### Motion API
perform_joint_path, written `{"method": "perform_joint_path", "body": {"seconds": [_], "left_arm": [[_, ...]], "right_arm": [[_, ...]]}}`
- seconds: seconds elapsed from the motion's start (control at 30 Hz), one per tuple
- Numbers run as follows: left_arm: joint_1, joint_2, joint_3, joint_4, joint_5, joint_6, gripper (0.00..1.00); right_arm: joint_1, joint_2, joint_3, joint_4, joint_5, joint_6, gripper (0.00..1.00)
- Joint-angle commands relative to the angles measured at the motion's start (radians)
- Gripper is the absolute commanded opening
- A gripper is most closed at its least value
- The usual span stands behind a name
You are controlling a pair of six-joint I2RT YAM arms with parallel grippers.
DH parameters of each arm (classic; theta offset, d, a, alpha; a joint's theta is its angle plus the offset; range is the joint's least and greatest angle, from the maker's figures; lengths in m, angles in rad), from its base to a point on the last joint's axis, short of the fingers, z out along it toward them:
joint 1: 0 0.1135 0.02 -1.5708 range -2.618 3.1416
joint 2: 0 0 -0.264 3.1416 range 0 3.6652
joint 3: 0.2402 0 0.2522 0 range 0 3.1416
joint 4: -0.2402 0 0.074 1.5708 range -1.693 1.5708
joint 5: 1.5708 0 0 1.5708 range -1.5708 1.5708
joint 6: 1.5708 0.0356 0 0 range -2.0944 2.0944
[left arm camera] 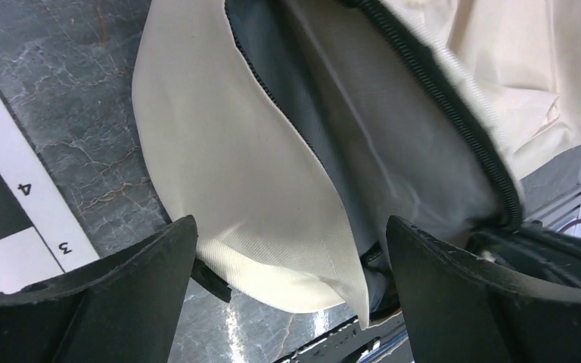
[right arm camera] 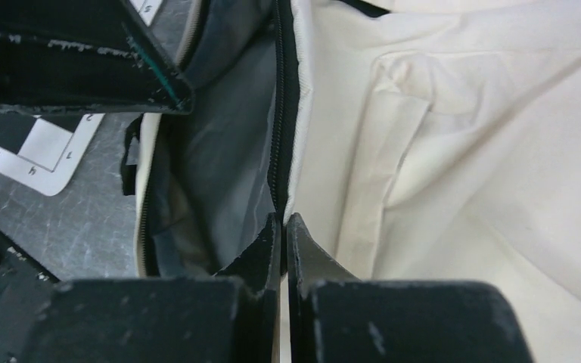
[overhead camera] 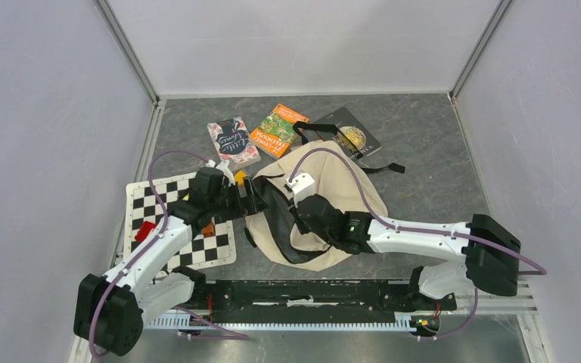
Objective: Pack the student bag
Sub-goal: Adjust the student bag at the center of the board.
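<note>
The student bag (overhead camera: 331,189), cream fabric with black straps, lies flat mid-table with its zipped opening facing left. My right gripper (right arm camera: 284,224) is shut on the bag's upper opening edge, where the cream fabric meets the black zipper (right arm camera: 278,113); the grey lining (right arm camera: 231,151) shows beside it. From above, the right gripper (overhead camera: 296,215) sits over the bag's left half. My left gripper (left arm camera: 291,253) stands open, its fingers either side of the lower cream flap (left arm camera: 227,174) without touching it. It reaches the bag's mouth from the left, as the top view of the left gripper (overhead camera: 253,198) shows.
A black-and-white checkered mat (overhead camera: 159,198) lies left of the bag, with small red (overhead camera: 145,231) and orange (overhead camera: 208,228) pieces on it. Three books (overhead camera: 233,141) (overhead camera: 278,130), one of them black, lie behind the bag. A black rail (overhead camera: 310,291) runs along the near edge.
</note>
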Motion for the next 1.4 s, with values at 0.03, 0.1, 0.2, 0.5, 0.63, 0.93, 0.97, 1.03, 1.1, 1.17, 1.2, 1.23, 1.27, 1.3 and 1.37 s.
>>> {"method": "perform_joint_path", "body": {"seconds": [0.03,0.1,0.2,0.5,0.63,0.93,0.97,1.03,1.1,1.17,1.2,1.23,1.27,1.3,1.37], "left_arm": [[-0.040,0.060,-0.006,0.106,0.014,-0.023,1.00],[-0.067,0.099,0.005,0.103,-0.003,-0.010,0.94],[-0.085,0.131,0.031,0.068,-0.045,0.017,0.69],[-0.087,0.072,0.068,-0.065,-0.150,0.064,0.02],[-0.087,0.007,0.086,-0.139,-0.152,0.038,0.02],[-0.078,-0.145,0.165,-0.284,-0.114,0.012,0.02],[-0.074,-0.144,0.168,-0.296,-0.119,0.020,0.02],[-0.062,-0.136,0.163,-0.311,-0.128,0.025,0.02],[-0.045,-0.130,0.155,-0.317,-0.125,0.025,0.02],[-0.030,-0.132,0.143,-0.318,-0.133,0.020,0.02],[-0.025,-0.134,0.137,-0.320,-0.138,0.020,0.02],[-0.024,-0.135,0.133,-0.319,-0.143,0.018,0.02],[-0.023,-0.136,0.123,-0.317,-0.143,0.018,0.02],[-0.024,-0.136,0.114,-0.313,-0.135,0.016,0.02],[-0.023,-0.133,0.080,-0.283,-0.091,0.010,0.02]], "right_arm": [[-0.017,-0.069,-0.008,-0.054,0.158,-0.059,0.00],[-0.017,-0.076,0.012,-0.106,0.238,-0.087,0.00],[-0.019,-0.088,0.035,-0.197,0.379,-0.138,0.00],[-0.142,-0.145,0.017,-0.351,0.626,-0.226,0.00],[-0.211,-0.178,0.007,-0.428,0.716,-0.221,0.00],[-0.293,-0.297,-0.001,-0.508,0.773,-0.218,0.00],[-0.311,-0.300,-0.012,-0.494,0.757,-0.232,0.00],[-0.357,-0.296,-0.029,-0.480,0.726,-0.248,0.00],[-0.422,-0.283,-0.049,-0.461,0.708,-0.263,0.00],[-0.488,-0.275,-0.063,-0.443,0.664,-0.273,0.00],[-0.512,-0.275,-0.072,-0.431,0.629,-0.279,0.00],[-0.533,-0.280,-0.082,-0.417,0.594,-0.283,0.00],[-0.543,-0.285,-0.091,-0.402,0.542,-0.283,0.00],[-0.545,-0.293,-0.102,-0.391,0.491,-0.281,0.00],[-0.545,-0.306,-0.127,-0.352,0.365,-0.277,0.00]]}}
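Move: The bag's left rim lies almost between the left gripper's open fingers: 3 cm below, 1 cm back and 1 cm right. The yellow block is some 10 cm ahead and 6 left, the black side tab 11 back and 3 left. The right gripper already holds the zippered flap; the bag's right side lies about 31 cm right and 4 ahead of it, the strap end 17 ahead and 38 right. Keep the right gripper shut on the zippered flap and sweep it right about 28 cm and some 8 forward, over the bag, rising first and then sinking partway, while the wrist turns some 40 degrees clockwise and rolls. Meanwhile dip the left gripper 3 cm, close it on the bag's left rim, then lift about 7 cm overall, easing slightly back. ##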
